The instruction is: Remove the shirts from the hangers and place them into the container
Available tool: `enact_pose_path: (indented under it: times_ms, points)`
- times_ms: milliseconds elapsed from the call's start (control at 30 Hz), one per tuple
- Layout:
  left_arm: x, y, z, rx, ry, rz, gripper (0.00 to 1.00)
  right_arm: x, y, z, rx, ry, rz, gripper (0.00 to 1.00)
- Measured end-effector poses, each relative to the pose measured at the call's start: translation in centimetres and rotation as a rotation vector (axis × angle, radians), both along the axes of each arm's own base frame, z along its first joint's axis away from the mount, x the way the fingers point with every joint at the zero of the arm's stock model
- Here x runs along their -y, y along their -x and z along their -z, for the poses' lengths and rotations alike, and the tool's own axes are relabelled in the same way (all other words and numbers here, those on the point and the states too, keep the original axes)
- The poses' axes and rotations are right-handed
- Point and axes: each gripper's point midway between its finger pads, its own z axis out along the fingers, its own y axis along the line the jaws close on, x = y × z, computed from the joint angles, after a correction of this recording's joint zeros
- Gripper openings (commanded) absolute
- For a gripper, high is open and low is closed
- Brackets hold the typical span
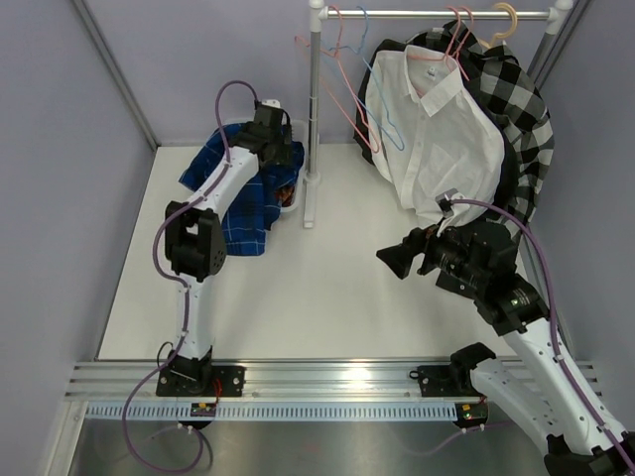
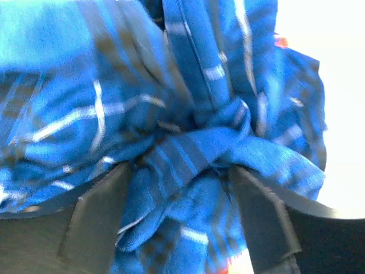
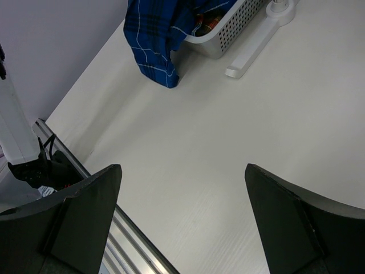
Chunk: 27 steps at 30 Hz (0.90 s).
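Note:
The royal blue shirt (image 1: 243,198) with thin white lines lies heaped over the white container (image 3: 231,28) at the back left and hangs over its near side onto the table. My left gripper (image 1: 273,149) is down on this heap. In the left wrist view its jaws (image 2: 179,171) stand wide apart with bunched blue fabric (image 2: 188,148) loose between them. A bit of red-orange plaid shirt (image 3: 205,23) shows inside the container. A white shirt (image 1: 437,129) hangs on a pink hanger (image 1: 451,40), with a black-and-white checked shirt (image 1: 521,109) behind it. My right gripper (image 1: 392,260) hovers open and empty over the table (image 3: 182,168).
The rack's upright pole (image 1: 315,109) and its white foot (image 1: 310,203) stand just right of the container. Bare pink (image 1: 342,94) and light blue (image 1: 382,114) hangers dangle from the bar. A metal rail (image 1: 327,382) runs along the near edge.

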Motion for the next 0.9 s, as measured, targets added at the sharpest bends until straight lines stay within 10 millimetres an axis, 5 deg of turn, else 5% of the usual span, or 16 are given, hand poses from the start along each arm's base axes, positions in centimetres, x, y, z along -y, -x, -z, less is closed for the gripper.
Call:
enact_pose_path:
  times_ms: [133, 333, 467, 600, 800, 900]
  points:
    - [0.3, 1.7, -6.4, 0.07, 0.057, 0.021, 0.94, 0.1, 0.3, -0.5, 0.02, -0.008, 0.0, 0.99]
    - [-0.2, 6.3, -19.1, 0.283, 0.189, 0.042, 0.99, 0.3, 0.7, -1.1, 0.04, -0.017, 0.0, 0.99]
    - [-2.0, 11.7, -23.2, 0.386, 0.247, 0.03, 0.99, 0.3, 0.8, -1.2, 0.045, -0.019, 0.0, 0.99]
    - [-5.4, 16.7, -19.9, 0.422, 0.296, -0.036, 0.99, 0.4, 1.0, -1.5, 0.057, -0.025, -0.001, 0.99]
    - [-12.3, 21.6, -6.3, 0.323, 0.353, -0.268, 0.99, 0.5, 1.4, -2.0, 0.075, -0.033, -0.005, 0.99]
    - [-13.7, 22.9, -1.8, 0.307, 0.421, -0.349, 0.99, 0.4, 1.5, -2.0, 0.075, -0.034, -0.01, 0.99]
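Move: The blue shirt is heaped around the left fingers, its middle about 8 cm back, 6 cm left and 4 cm below that hand. The container under it has its middle some 3 cm back, 3 cm left and 8 cm down, and the red plaid shirt in it sits at the same spot, 7 cm down. The rack's foot is 10 cm back and 7 cm right, 13 cm lower. From the right hand, the blue shirt is about 25 cm ahead, 30 cm left and 22 cm below. The blue shirt is left behind in the container as the left hand comes free of it, its already parted fingers spreading fully. The hand climbs about 23 cm, then swings back and finally left while sinking again to near its starting height, ending some 23 cm nearer the base, just off the shirt's hanging hem. On the way the fingers tip up some 20 degrees and turn counter-clockwise about as much. ##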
